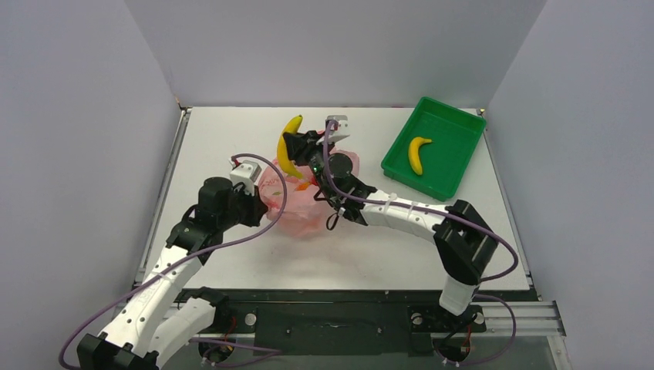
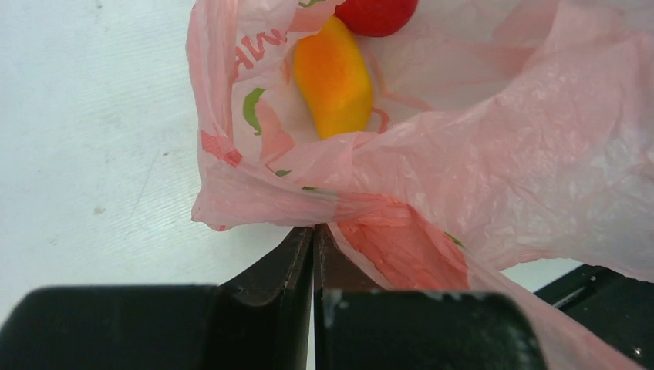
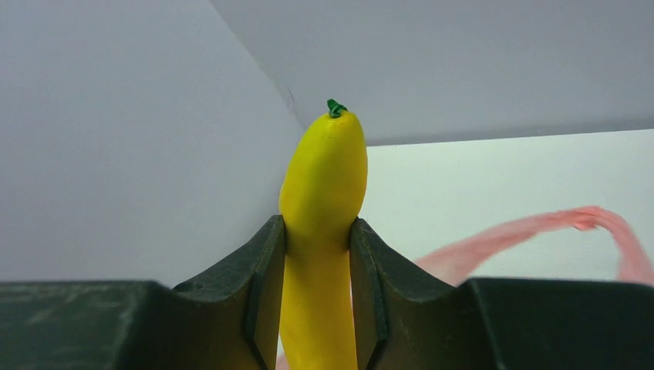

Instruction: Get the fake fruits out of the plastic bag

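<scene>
My right gripper point(image 1: 295, 146) point(image 3: 318, 231) is shut on a curved yellow banana point(image 1: 288, 148) point(image 3: 324, 181) and holds it in the air above the far edge of the pink plastic bag point(image 1: 308, 204) point(image 3: 524, 235). The bag lies crumpled mid-table. My left gripper point(image 1: 259, 197) point(image 2: 314, 228) is shut on the bag's point(image 2: 493, 154) near-left rim, and the film gathers at its tips. Inside the open bag lie an orange-yellow mango-like piece point(image 2: 333, 77) and part of a red fruit point(image 2: 376, 11). A second banana point(image 1: 418, 154) lies in the green tray point(image 1: 455, 131).
The green tray sits at the far right of the white table point(image 1: 231, 131). Grey walls close in the left, back and right sides. Purple cables loop over both arms.
</scene>
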Tool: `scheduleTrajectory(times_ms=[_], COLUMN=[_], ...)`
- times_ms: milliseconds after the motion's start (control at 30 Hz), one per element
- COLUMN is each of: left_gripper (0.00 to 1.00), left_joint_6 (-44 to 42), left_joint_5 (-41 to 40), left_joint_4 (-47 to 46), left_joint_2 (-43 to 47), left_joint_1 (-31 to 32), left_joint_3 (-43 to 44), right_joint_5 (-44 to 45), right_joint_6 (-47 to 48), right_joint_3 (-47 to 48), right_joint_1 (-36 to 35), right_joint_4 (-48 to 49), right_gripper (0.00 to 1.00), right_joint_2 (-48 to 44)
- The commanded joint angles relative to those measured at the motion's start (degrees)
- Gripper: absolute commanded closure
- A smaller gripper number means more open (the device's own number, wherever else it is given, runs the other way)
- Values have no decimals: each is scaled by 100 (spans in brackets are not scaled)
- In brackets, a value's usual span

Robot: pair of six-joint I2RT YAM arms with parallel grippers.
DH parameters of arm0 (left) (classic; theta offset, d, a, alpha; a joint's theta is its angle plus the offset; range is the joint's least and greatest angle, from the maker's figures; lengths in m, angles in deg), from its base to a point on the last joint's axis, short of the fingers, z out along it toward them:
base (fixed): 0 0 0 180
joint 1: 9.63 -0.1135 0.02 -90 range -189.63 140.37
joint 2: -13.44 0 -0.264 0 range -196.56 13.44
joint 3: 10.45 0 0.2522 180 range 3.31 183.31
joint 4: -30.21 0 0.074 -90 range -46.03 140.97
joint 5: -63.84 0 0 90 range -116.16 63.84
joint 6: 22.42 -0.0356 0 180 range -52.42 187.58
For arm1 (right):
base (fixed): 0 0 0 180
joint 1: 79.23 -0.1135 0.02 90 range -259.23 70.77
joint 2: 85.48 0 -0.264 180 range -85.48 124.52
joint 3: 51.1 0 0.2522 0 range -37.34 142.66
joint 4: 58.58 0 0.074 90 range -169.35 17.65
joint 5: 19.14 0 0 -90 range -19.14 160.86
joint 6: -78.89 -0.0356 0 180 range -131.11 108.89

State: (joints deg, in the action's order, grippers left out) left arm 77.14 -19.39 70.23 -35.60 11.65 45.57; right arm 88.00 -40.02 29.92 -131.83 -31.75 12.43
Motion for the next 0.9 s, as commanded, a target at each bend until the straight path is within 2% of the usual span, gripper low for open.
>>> scheduleTrajectory(times_ms=[0, 133, 267, 433, 633, 867], left_gripper=[100, 100, 100, 100, 100, 100], left_joint_6=[-110, -90, -26, -54, -90, -225], left_joint_5=[839, 832, -223, -802, -1183, -1036], left_joint_4=[-463, -482, -335, -180, -248, -296], left_joint_2=[140, 211, 344, 339, 704, 731], left_joint_1=[-2, -1, -1, -14, -18, -10], left_joint_3=[-23, -26, -17, 69, -39, -107], right_joint_5=[507, 374, 430, -81, -405, -425], right_joint_6=[-378, -417, -760, -1190, -1096, -1092], right_joint_3=[896, 1674, 1972, 2684, 2212, 1455], right_joint_1=[-25, -39, 61, 482, 1372, 3060], right_joint_4=[509, 298, -291, -2166, -3092, -3920], right_gripper=[100, 100, 100, 100, 100, 100], right_joint_2=[548, 1010, 766, 307, -489, -735])
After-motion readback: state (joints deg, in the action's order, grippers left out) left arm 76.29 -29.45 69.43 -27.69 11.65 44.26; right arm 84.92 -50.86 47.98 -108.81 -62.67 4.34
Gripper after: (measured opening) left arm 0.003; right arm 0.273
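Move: The green tray, where the right hand is taking the held banana, lies roughly 20 cm ahead of it, 41 cm to its right and 29 cm below; the first banana in the tray is about 19 cm ahead and 37 cm right. The plastic bag's middle sits almost straight below the right hand, some 26 cm down. From the left hand, which pinches the bag's rim, that middle is about 10 cm ahead, 9 cm right and 13 cm below. Right hand carries the banana forward-up, then 20 cm right towards the tray; left pulls the bag rim left-up. ##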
